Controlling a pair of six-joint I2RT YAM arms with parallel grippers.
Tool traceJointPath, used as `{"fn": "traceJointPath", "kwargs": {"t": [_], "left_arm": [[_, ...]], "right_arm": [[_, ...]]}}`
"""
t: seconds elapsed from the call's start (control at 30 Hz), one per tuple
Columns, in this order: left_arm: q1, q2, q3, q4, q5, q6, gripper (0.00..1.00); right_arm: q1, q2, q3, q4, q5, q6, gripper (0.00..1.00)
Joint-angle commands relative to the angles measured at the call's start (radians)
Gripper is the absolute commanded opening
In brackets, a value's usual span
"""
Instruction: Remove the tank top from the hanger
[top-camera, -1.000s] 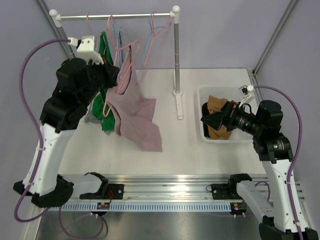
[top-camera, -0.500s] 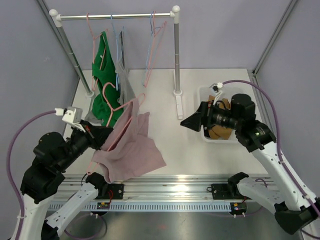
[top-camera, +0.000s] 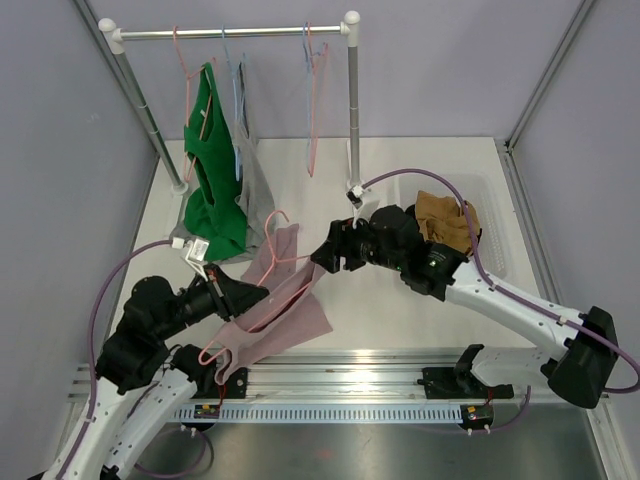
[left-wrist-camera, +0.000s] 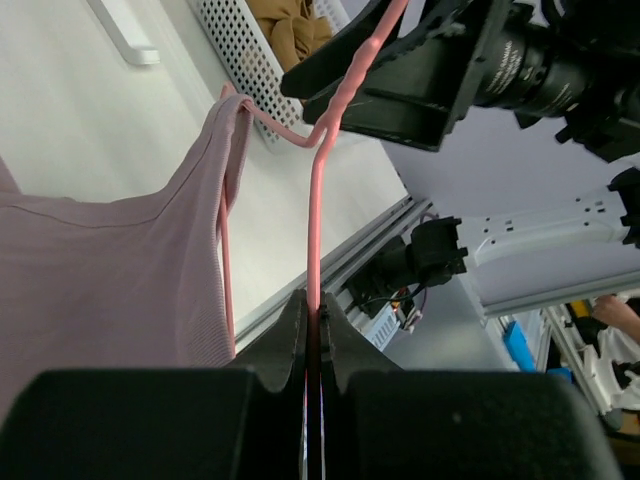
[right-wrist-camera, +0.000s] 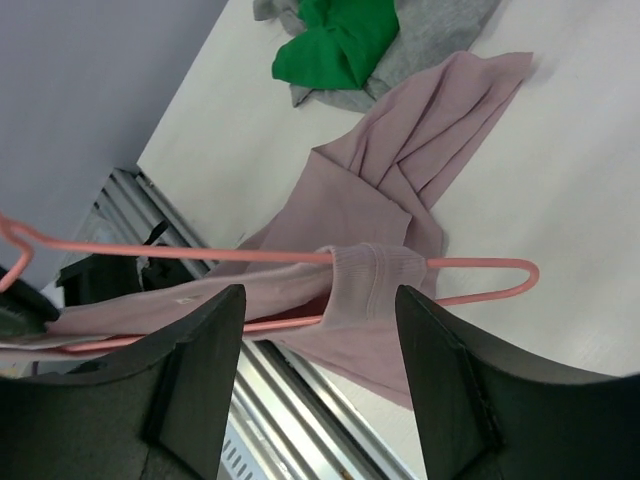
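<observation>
A pink tank top (top-camera: 290, 312) hangs on a pink wire hanger (top-camera: 274, 220) low over the table's near left. My left gripper (top-camera: 243, 297) is shut on the hanger's wire (left-wrist-camera: 316, 200), with the tank top (left-wrist-camera: 110, 270) draped to its right. My right gripper (top-camera: 322, 256) has reached across from the right. It is open, one finger on each side of the shoulder strap (right-wrist-camera: 372, 285) where that loops over the hanger (right-wrist-camera: 200, 256). The fingers (right-wrist-camera: 200, 370) stand apart from the cloth. The garment's lower part lies crumpled on the table (right-wrist-camera: 400, 160).
A clothes rack (top-camera: 230, 32) at the back left carries a green garment (top-camera: 215, 170), a grey one (top-camera: 258, 190) and bare hangers (top-camera: 312, 90). A white bin (top-camera: 497, 262) with brown cloth (top-camera: 445, 222) sits at the right. A metal rail (top-camera: 330, 385) runs along the front edge.
My left arm brought the hanger and tank top from the rack down to the table's near left. My right arm swung from the bin to the strap, its jaws narrowing somewhat.
</observation>
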Motion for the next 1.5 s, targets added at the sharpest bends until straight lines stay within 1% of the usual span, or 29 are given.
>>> {"fn": "traceJointPath", "kwargs": {"t": [0.0,0.03,0.17,0.33,0.37,0.43,0.47,0.5,0.53,0.57,0.6,0.63,0.7,0.8,0.83,0.87,0.93,1.0,1.03,1.1,1.13,1.2,1.23,1.3,1.33,1.4,1.43,1.47], "left_arm": [[-0.005,-0.034,-0.009,0.182,0.036,-0.099,0.00],[-0.005,-0.036,-0.009,0.184,0.023,-0.105,0.00],[-0.005,-0.045,-0.023,0.213,0.002,-0.139,0.00],[-0.005,-0.040,-0.029,0.242,0.017,-0.162,0.00],[-0.005,-0.040,-0.029,0.245,0.019,-0.163,0.00],[-0.005,-0.039,-0.028,0.251,0.023,-0.166,0.00],[-0.005,-0.040,-0.028,0.253,0.025,-0.168,0.00],[-0.005,-0.039,-0.026,0.253,0.026,-0.169,0.00],[-0.005,-0.040,-0.028,0.251,0.026,-0.168,0.00],[-0.005,-0.042,-0.025,0.245,0.025,-0.165,0.00],[-0.005,-0.042,-0.025,0.245,0.025,-0.163,0.00],[-0.005,-0.042,-0.025,0.242,0.025,-0.162,0.00],[-0.005,-0.045,-0.017,0.225,0.017,-0.148,0.00],[-0.005,-0.031,0.029,0.134,-0.023,-0.073,0.00],[-0.005,-0.027,0.041,0.077,-0.026,-0.048,0.00],[-0.005,-0.020,0.053,0.058,-0.011,-0.027,0.00],[-0.005,-0.013,0.069,0.037,0.017,0.013,0.00],[-0.005,-0.016,0.075,0.034,0.060,0.030,0.00],[-0.005,-0.022,0.081,0.038,0.068,0.030,0.00],[-0.005,-0.033,0.079,0.059,0.101,0.024,0.00],[-0.005,-0.043,0.075,0.093,0.112,0.016,0.00],[-0.005,-0.048,0.061,0.150,0.160,-0.013,0.00],[-0.005,-0.048,0.046,0.229,0.179,-0.028,0.00],[-0.005,-0.042,0.032,0.326,0.223,-0.077,0.00],[-0.005,-0.042,0.023,0.436,0.227,-0.091,0.00],[-0.005,-0.030,0.014,0.541,0.209,-0.120,0.00],[-0.005,-0.021,0.014,0.641,0.195,-0.122,0.00],[-0.005,-0.011,0.015,0.696,0.169,-0.123,0.00]], "right_arm": [[0.022,0.038,0.020,0.086,0.111,-0.044,0.68],[0.025,0.052,0.021,0.081,0.164,-0.047,0.66],[0.040,0.084,0.018,0.074,0.217,-0.060,0.61],[0.043,0.127,-0.003,0.119,0.184,-0.057,0.55],[0.043,0.132,-0.006,0.124,0.184,-0.055,0.52],[0.045,0.141,-0.003,0.144,0.175,-0.058,0.51],[0.045,0.144,0.000,0.146,0.175,-0.058,0.48],[0.043,0.146,0.003,0.149,0.174,-0.061,0.38],[0.045,0.150,0.009,0.149,0.177,-0.067,0.33],[0.043,0.150,0.009,0.155,0.184,-0.075,0.23],[0.043,0.150,0.009,0.155,0.184,-0.081,0.06],[0.045,0.147,0.009,0.155,0.209,-0.081,0.00],[0.045,0.143,0.009,0.146,0.236,-0.086,0.00],[0.043,0.129,0.018,0.074,0.380,-0.090,0.00],[0.037,0.127,0.033,0.011,0.496,-0.080,0.00],[0.028,0.130,0.046,-0.026,0.538,-0.067,0.00],[-0.033,0.146,0.070,-0.105,0.598,-0.061,0.00],[-0.085,0.146,0.069,-0.123,0.603,-0.061,0.00],[-0.133,0.141,0.064,-0.136,0.600,-0.061,0.00],[-0.173,0.134,0.061,-0.146,0.593,-0.069,0.00],[-0.193,0.121,0.060,-0.149,0.573,-0.076,0.00],[-0.195,0.101,0.067,-0.156,0.540,-0.095,0.00],[-0.196,0.074,0.072,-0.166,0.489,-0.100,0.00],[-0.196,-0.001,0.075,-0.176,0.409,-0.112,0.00],[-0.196,-0.033,0.075,-0.180,0.390,-0.110,0.00],[-0.198,-0.131,0.083,-0.192,0.355,-0.110,0.00],[-0.196,-0.161,0.105,-0.221,0.315,-0.113,0.00],[-0.196,-0.190,0.121,-0.236,0.292,-0.121,0.00]]}}
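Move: From the right hand, the pink tank top's near strap, looped over the hanger's right end, lies about 3 cm ahead, 2 cm left and some 4 cm down, just past the open fingers. The hanger's neck, gripped by the left hand, is roughly 12 cm left, 4 cm back and 4 cm lower; the white basket is some 27 cm right, 8 cm ahead and 20 cm below. From the left hand the strap is about 10 cm right, 7 cm ahead, near level. Forward and down about 5 cm, the right hand brings its open fingers over the strap and shuts them on it, then pulls it right and forward past the hanger's end while turning clockwise some 25 degrees, before rising and easing back. The left hand keeps its pinch on the hanger's neck, rising slightly, then lifting more at the end as its fingers tip upward. ##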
